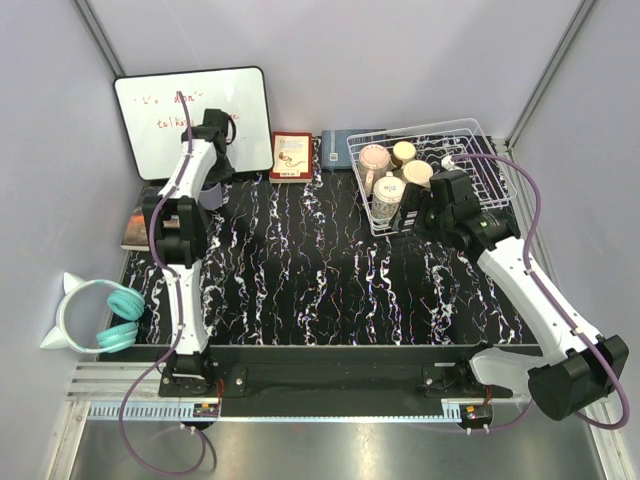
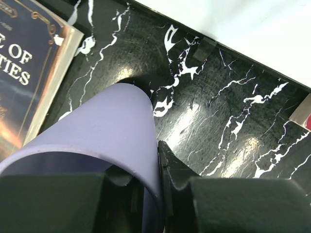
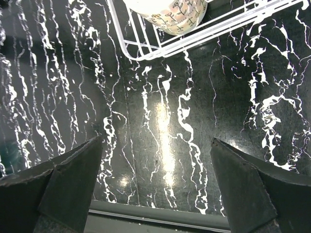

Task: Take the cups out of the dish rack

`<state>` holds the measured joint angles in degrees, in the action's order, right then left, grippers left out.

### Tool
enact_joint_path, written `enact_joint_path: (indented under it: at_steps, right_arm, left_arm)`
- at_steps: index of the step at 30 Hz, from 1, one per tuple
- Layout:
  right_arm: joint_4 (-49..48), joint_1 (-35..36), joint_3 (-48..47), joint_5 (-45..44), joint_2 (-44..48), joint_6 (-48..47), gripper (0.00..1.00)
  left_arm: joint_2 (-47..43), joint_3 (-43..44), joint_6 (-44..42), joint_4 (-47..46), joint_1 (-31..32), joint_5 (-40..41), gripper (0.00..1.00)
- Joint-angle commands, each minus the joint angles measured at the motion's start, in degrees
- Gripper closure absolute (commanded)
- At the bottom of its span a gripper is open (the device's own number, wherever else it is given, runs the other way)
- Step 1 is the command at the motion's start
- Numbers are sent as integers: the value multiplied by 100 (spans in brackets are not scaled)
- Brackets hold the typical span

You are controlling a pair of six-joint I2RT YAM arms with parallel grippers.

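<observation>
The white wire dish rack (image 1: 480,165) stands at the back right and holds several cups: a pink one (image 1: 374,158), a beige one (image 1: 403,152), a cream one (image 1: 418,173) and a patterned one (image 1: 388,196). In the right wrist view the patterned cup (image 3: 170,14) sits just inside the dish rack corner (image 3: 146,48). My right gripper (image 1: 412,214) (image 3: 158,145) is open over bare table, just in front of that corner. At the back left, my left gripper (image 1: 211,183) (image 2: 158,194) is shut on the wall of a lavender cup (image 1: 211,196) (image 2: 112,131), one finger inside and one outside.
A whiteboard (image 1: 190,115) leans against the back wall behind the left arm. A dark book (image 1: 135,225) (image 2: 24,73) lies to the left of the lavender cup. A red book (image 1: 291,155) stands at the back centre. Teal headphones (image 1: 115,315) rest at the left edge.
</observation>
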<state>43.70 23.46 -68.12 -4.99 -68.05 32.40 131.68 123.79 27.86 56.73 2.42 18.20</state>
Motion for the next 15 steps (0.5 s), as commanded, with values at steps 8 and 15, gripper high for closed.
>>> enact_joint_path:
  at_steps: [8,15]
  right_arm:
    - [147,-17,-395,-125,-323,-173,0]
    - [139,-17,-378,-186,-261,-146,0]
  left_arm:
    - [262,304,141,-100,-206,-887,78]
    - [-247,67,220,-364,-215,-897,40]
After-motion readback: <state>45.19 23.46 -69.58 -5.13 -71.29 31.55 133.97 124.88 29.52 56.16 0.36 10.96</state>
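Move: Held by its rim in the left hand, the purple cup has its middle about 4 cm below that hand, 3 cm to its left and 2 cm back. The Tale book lies roughly 16 cm to the left and 6 cm back, the middle of the whiteboard some 14 cm ahead and 4 cm left, and the red book about 15 cm ahead and 19 cm right. From the right hand the cup is some 20 cm ahead, 50 cm left and 16 cm lower. Easing the purple cup down about 1.5 cm onto the bare table beside the book, the left hand then stays at that height and its fingers open from nearly shut to a bit over half. The wrist rolls some 7 degrees, swinging the fingertips to the right; one finger stays inside the mouth while the outer one comes clear of the wall. ##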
